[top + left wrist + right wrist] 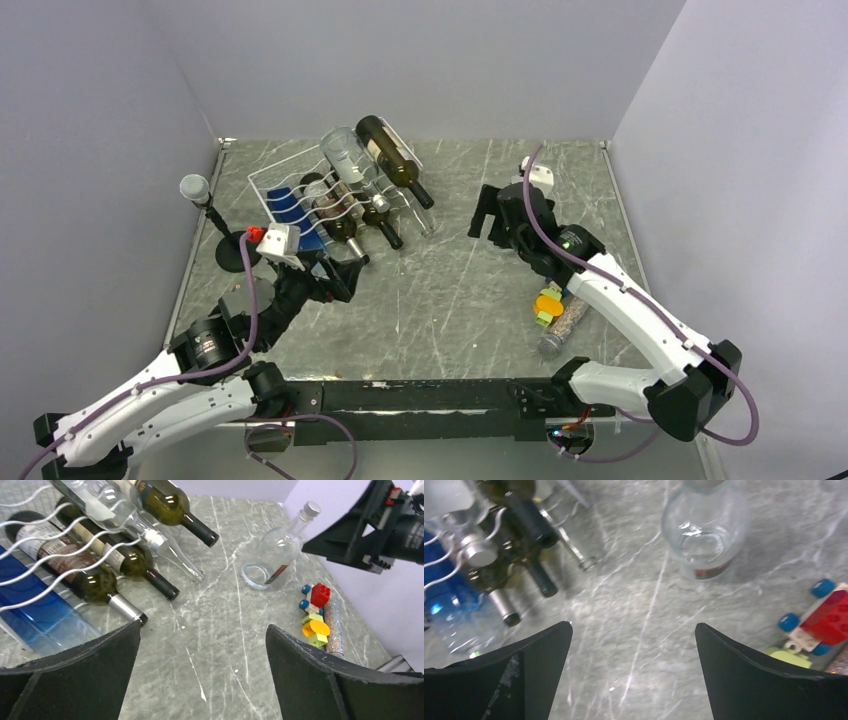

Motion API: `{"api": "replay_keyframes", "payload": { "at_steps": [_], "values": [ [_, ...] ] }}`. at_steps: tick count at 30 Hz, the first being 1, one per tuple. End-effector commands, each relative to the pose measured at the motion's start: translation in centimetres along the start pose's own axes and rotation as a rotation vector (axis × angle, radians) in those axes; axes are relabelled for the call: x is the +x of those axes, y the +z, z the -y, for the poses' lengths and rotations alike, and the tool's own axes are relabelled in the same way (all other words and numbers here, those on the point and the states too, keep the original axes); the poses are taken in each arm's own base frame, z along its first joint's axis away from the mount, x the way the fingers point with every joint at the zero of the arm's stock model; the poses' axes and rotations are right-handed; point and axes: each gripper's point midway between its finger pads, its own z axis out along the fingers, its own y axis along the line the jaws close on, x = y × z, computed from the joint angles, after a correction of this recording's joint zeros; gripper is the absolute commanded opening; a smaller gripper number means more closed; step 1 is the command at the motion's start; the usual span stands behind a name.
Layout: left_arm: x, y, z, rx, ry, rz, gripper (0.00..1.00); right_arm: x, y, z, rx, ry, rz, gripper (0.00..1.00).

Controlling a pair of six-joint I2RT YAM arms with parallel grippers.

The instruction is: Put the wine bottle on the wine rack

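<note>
The white wire wine rack stands at the back left and holds several bottles lying on their sides: a green one, a clear one and dark ones lower down. A clear glass wine bottle with a silver cap stands upright on the table to the right of the rack. My right gripper hangs open just above and in front of this bottle, with nothing between its fingers. My left gripper is open over bare table, near the rack's front corner.
A black round-based microphone stand stands left of the rack. A toy of coloured bricks and a glittery tube lie under the right arm. A flat blue bottle lies in the rack's lowest row. Grey walls close in three sides.
</note>
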Motion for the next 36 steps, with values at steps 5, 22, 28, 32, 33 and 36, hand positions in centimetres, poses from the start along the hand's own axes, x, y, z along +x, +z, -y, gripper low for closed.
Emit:
{"api": "replay_keyframes", "payload": {
  "at_steps": [5, 22, 28, 32, 33, 36],
  "values": [
    [1.9, 0.2, 1.4, 0.08, -0.096, -0.035, 0.99, -3.7, 3.4, 5.0, 0.233, -0.105, 0.004, 0.94],
    [5.1, 1.9, 2.1, 0.095, -0.121, -0.078, 0.99, -6.1, 8.8, 5.9, 0.239, -0.198, 0.026, 0.65],
    [6.4, 2.5, 2.2, 0.092, -0.113, -0.112, 0.99, -6.7, 9.2, 6.3, 0.263, -0.21, 0.068, 0.63],
    [7.2, 2.6, 2.0, 0.079, -0.106, -0.133, 0.99, -6.6, 10.1, 6.3, 0.272, -0.232, 0.054, 0.63],
    [7.4, 2.6, 1.9, 0.076, -0.108, -0.136, 0.99, -6.6, 10.2, 6.3, 0.277, -0.235, 0.048, 0.63],
    [7.6, 2.6, 1.8, 0.076, -0.117, -0.137, 0.99, -6.5, 10.6, 6.3, 0.274, -0.238, 0.023, 0.6]
  ]
}}
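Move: The capped clear bottle stands upright about 12 cm ahead of the right hand and 7 cm to its right, its middle some 13 cm below. Toy blocks lie about 14 cm right of this hand, level with it fore and aft and 21 cm down. The wine rack's middle is roughly 24 cm to its left and 15 ahead. From the left hand, the clear bottle is about 21 cm ahead and 25 right. The right hand swings out forward and to the right towards the capped clear bottle, sinking a little, then runs on straight forward for some 11 cm in all while its left side rolls down about 20 degrees and the wide-open fingers narrow by roughly a third, until the tips stand either side of the cap, with no grip to be seen yet. Meanwhile the empty left hand sinks about 7 cm and drifts right, tipping slightly down and staying wide open. ##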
